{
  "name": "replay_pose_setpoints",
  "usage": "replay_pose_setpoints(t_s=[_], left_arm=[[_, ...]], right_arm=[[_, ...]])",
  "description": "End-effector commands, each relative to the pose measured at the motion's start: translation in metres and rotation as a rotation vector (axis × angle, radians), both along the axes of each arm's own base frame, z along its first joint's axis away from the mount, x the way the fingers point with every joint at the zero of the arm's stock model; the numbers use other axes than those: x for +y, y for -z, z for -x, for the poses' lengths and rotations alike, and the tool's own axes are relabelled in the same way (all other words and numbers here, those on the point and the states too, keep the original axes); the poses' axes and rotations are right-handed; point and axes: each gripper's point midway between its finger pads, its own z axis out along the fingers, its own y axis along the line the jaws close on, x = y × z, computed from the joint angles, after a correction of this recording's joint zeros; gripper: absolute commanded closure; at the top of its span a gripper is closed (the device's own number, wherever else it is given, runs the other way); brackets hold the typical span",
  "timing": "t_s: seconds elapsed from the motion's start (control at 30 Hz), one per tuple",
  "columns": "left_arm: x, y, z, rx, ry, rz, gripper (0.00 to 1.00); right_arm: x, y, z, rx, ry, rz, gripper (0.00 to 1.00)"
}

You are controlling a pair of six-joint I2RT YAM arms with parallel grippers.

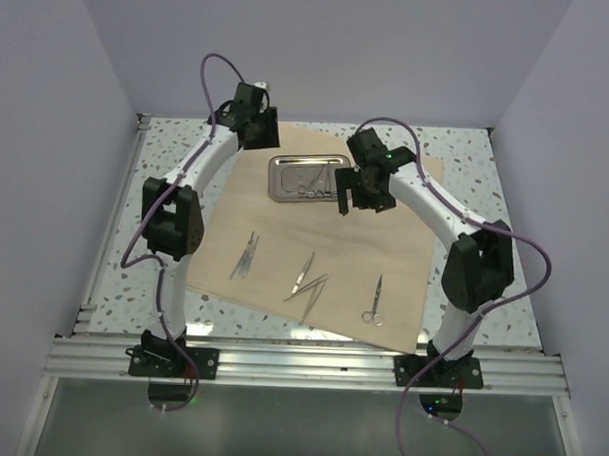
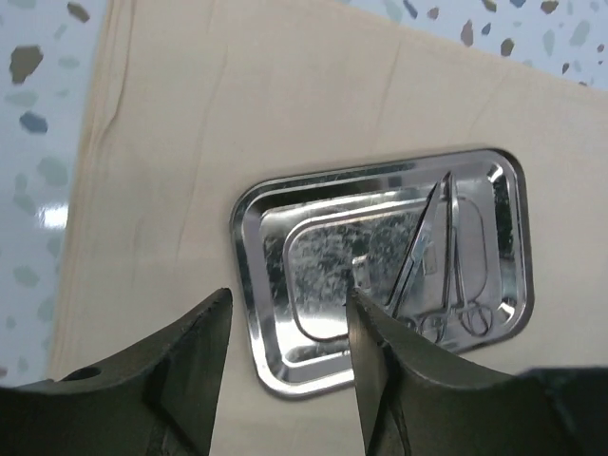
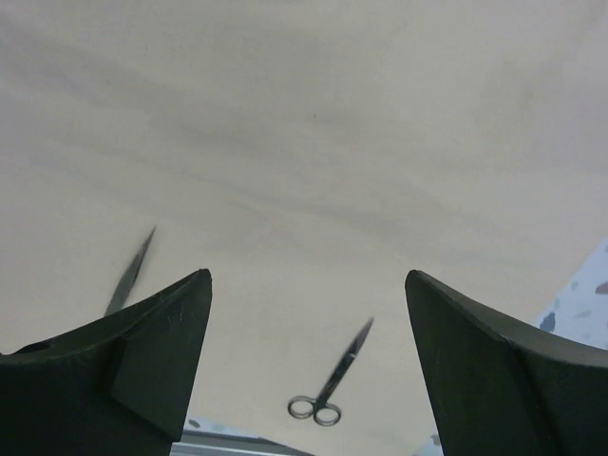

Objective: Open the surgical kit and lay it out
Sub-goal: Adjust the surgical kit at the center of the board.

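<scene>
The beige cloth wrap (image 1: 284,227) lies spread flat on the speckled table. At its far edge sits the steel tray (image 1: 276,177) (image 2: 249,285), with ring-handled instruments (image 1: 316,183) (image 2: 446,256) lying in its right half. On the cloth's near half lie tweezers (image 1: 245,256), two more thin instruments (image 1: 303,273) (image 1: 312,296) and scissors (image 1: 373,300) (image 3: 332,380). My left gripper (image 1: 260,134) (image 2: 285,304) hovers open by the tray's left end, holding nothing. My right gripper (image 1: 351,198) (image 3: 309,285) hangs wide open over the cloth at the tray's right end, empty.
White walls close in the table (image 1: 467,154) at the left, back and right. An aluminium rail (image 1: 300,366) carrying both arm bases runs along the near edge. Purple cables loop off both arms.
</scene>
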Motion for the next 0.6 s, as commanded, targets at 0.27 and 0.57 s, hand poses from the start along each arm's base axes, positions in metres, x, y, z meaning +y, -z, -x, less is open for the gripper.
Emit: replay_pose_setpoints(t_s=[0.27, 0.57], left_arm=[[0.037, 0.032, -0.078, -0.105, -0.122, -0.106, 0.43], [0.112, 0.077, -0.067, 0.005, -0.258, -0.241, 0.43]], right_arm=[[-0.061, -0.025, 0.061, -0.082, 0.113, 0.061, 0.12], [-0.067, -0.016, 0.037, -0.053, 0.184, 0.029, 0.12]])
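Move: The cloth's left edge, which I go for with my left hand, lies some 10 cm to its left, 9 cm ahead and 13 cm below. The tray is about 11 cm to that hand's right and almost level with it; the cloth's far left corner is 20 cm ahead and 6 cm left. From my right hand, the cloth's right edge is about 20 cm right and 5 cm back, the scissors 16 cm back and 4 cm right, the tray 18 cm ahead and 11 cm left, all about 12 cm below. I carry my half-open left hand forward and slightly right, then swing it about 10 cm left while sinking some 7 cm, turning a little counter-clockwise, away from over the tray's left end to above the cloth's left edge. My right hand, wide open, draws back and about 7 cm right towards the cloth's right edge, rising a little before easing down and turning slightly clockwise. ##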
